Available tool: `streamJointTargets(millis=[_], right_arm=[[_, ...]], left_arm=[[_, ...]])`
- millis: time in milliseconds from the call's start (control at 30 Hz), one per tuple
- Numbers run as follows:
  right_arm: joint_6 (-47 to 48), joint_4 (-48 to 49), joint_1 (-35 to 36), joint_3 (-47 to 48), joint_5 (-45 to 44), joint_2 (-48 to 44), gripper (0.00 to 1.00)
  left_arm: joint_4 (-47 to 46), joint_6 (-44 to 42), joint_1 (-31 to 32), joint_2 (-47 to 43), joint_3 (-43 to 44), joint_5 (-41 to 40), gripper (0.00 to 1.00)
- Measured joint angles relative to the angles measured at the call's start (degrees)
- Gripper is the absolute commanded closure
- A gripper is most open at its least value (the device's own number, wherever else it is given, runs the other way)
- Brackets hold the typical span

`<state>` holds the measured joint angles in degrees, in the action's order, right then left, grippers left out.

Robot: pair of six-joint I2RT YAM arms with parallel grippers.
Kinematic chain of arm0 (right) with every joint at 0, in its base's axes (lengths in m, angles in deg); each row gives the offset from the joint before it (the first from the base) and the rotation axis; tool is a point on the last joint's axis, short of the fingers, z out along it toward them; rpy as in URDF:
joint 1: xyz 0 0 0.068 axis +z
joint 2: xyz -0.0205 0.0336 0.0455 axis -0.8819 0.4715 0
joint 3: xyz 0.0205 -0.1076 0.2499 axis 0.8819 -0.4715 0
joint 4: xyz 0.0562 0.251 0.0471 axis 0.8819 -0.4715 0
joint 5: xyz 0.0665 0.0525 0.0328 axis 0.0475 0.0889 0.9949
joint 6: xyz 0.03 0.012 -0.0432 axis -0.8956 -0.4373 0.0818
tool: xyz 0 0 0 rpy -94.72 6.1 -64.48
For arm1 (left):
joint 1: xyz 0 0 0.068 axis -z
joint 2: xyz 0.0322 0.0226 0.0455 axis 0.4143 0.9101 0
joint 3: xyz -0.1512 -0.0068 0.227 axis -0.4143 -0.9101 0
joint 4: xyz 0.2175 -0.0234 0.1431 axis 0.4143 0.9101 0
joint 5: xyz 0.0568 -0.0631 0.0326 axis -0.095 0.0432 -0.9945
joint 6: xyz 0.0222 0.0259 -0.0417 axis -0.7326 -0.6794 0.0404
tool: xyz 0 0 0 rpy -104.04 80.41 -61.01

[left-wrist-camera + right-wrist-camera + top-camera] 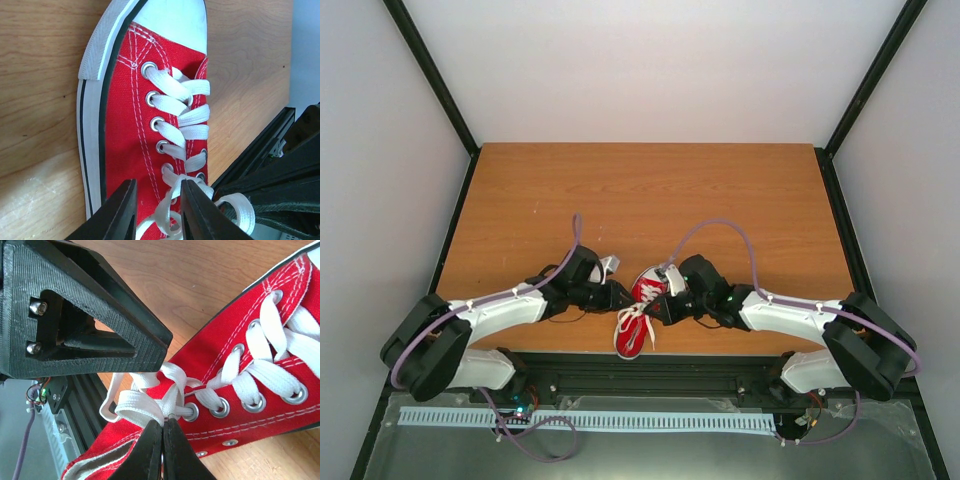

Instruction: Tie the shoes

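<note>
The red sneaker (638, 315) with white sole and white laces (634, 327) lies near the table's front edge, between my two grippers. In the left wrist view the shoe (125, 115) points its toe cap away. My left gripper (159, 182) hangs over the top eyelets, jaws apart, with a loose lace strand (167, 210) running between the fingers. From the other side my right gripper (164, 421) is shut, its tips pinching the lace (135, 407) where the strands cross beside the top eyelet. In the top view the left gripper (617, 296) and right gripper (660, 305) almost meet over the shoe.
The wooden table (650, 190) stretches behind the shoe. A black rail (650, 365) runs along its front edge, close under the shoe's end. The left gripper's black body (75, 305) hangs just above the lace loop in the right wrist view.
</note>
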<state>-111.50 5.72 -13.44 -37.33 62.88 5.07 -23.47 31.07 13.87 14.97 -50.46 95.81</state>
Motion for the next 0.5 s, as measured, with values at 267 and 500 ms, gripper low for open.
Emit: streamJointTargets(millis=[267, 500], right_arm=[[0.0, 0.3, 0.0, -0.2, 0.0, 0.0, 0.97], [-0.1, 0.0, 0.0, -0.5, -0.9, -0.6, 0.97]], left_arm=[[-1.1, 0.7, 0.0, 1.6, 0.0, 2.0, 0.83], [-2.4, 1.2, 0.0, 2.2, 0.0, 2.8, 0.99]])
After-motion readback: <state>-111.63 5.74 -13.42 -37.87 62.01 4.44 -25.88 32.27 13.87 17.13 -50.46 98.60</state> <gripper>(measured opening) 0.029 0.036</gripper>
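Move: The left gripper hangs just above the shoe's lacing, with a white lace strand between its half-open fingertips, about 1 cm back, 1 cm to its right and 1 cm below. The knot is some 2 cm to its right and 1 cm back, and the toe cap lies roughly 6 cm ahead and 5 cm right, about 4 cm lower. From the right gripper, shut on a loop, the strand is 2 cm left and 1 cm ahead. Ease the left gripper less than 1 cm to the right, in towards the knot, with a slight drift back, then shut its fingers almost fully from about a quarter open, so they pinch the lace strand between them. Meanwhile hold the right gripper where it is, still clamped on its loop. ##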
